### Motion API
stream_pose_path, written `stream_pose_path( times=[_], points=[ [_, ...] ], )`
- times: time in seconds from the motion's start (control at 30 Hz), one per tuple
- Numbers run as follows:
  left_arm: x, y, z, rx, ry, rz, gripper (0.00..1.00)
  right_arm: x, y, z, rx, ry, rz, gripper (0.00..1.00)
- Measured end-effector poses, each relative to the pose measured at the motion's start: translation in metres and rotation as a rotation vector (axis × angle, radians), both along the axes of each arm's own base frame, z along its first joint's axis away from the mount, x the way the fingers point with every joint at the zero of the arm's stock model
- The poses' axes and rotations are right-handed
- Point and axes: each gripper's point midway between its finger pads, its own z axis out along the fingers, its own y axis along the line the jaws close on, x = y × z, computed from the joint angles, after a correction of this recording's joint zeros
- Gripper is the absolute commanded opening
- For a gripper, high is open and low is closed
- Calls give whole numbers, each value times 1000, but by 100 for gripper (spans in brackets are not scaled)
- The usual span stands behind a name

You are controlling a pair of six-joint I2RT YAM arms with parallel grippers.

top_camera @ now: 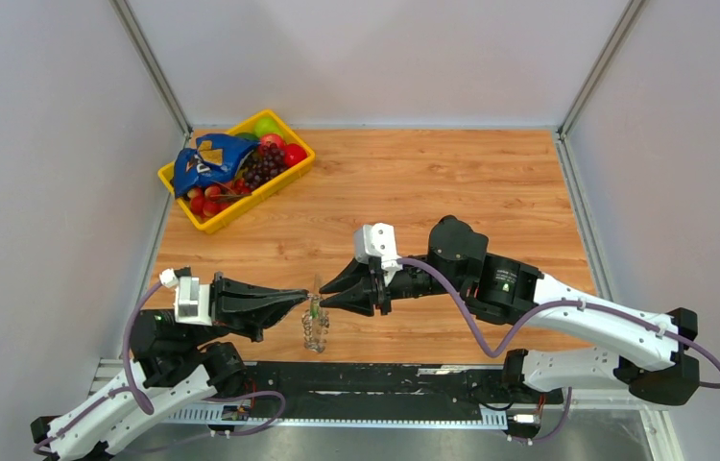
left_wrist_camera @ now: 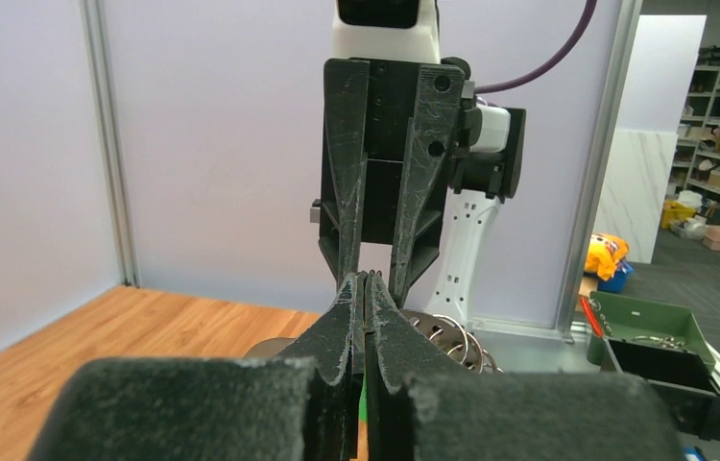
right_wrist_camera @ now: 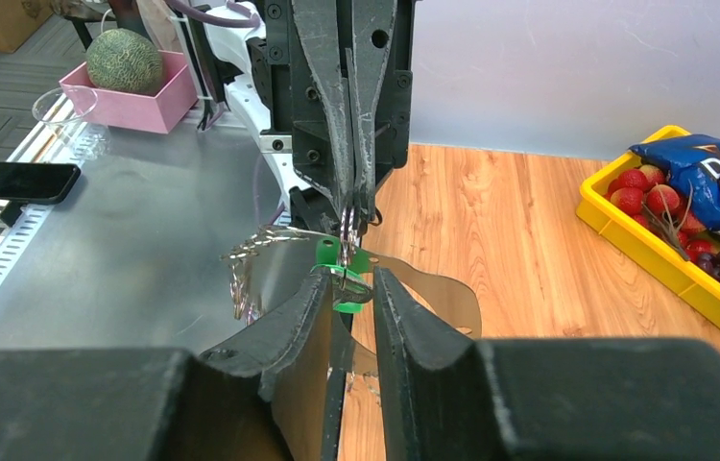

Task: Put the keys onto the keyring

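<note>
The keyring hangs between my two gripper tips near the table's front edge: a grey band loop (right_wrist_camera: 438,300) with a silvery beaded chain (right_wrist_camera: 241,271) dangling below (top_camera: 316,332). My left gripper (top_camera: 304,299) is shut on the keyring's small metal ring (right_wrist_camera: 348,227); its jaws are pressed together in the left wrist view (left_wrist_camera: 366,280). A tiny green key (right_wrist_camera: 341,292) sits between the tips of my right gripper (right_wrist_camera: 351,279), which faces the left one tip to tip (top_camera: 325,300) and is closing on it. A green sliver (left_wrist_camera: 363,396) shows between the left fingers.
A yellow basket (top_camera: 181,206) of fruit with a blue bag (top_camera: 204,159) stands at the back left of the wooden table (top_camera: 452,182). The metal rail (top_camera: 385,379) runs along the near edge, just below the hanging chain.
</note>
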Motion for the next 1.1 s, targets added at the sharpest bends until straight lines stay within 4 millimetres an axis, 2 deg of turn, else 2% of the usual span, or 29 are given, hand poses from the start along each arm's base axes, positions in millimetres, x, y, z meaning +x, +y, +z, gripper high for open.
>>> stream_pose_path(
  times=[0.4, 0.47, 0.57, 0.6, 0.83, 0.97, 1.1],
  points=[
    [1, -1, -3, 5, 4, 0, 0, 1, 5, -2, 1, 6, 5, 23],
    [1, -2, -4, 7, 5, 0, 0, 1, 6, -3, -1, 7, 7, 20],
    [1, -2, -4, 7, 5, 0, 0, 0, 7, -2, 1, 7, 12, 3],
    [1, -2, -4, 7, 5, 0, 0, 0, 7, -2, 0, 7, 14, 0],
    [2, -2, -4, 4, 5, 2, 0, -2, 7, -2, 0, 11, 21, 0],
    [2, -3, -8, 28, 15, 3, 14, -2, 6, -5, -16, 16, 19, 0],
    [-1, -2, -8, 100, 23, 2, 31, -2, 5, -10, -54, 26, 16, 0]
  ],
)
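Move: The green key, on its small ring at the keyring plate, hangs between the right hand's part-open fingertips, about 1 cm to their left and a bare 1 cm below; the gray keyring plate hangs 1 cm ahead, 1 cm left and 5 cm below, and the cluster of small rings 3 cm back, 1 cm left and 3 cm down. From the left hand, which still holds the ring from above, the key is 1 cm right and 2 cm below. The green key and its ring are pinched by the right hand, which eases barely 1 cm left, in under the left fingertips, and shuts fully on them. The left hand waits with its grip closed, then opens about a fifth as its fingers tip down some 5 degrees; both hands sink about 1 cm, the right keeping its pinch. ##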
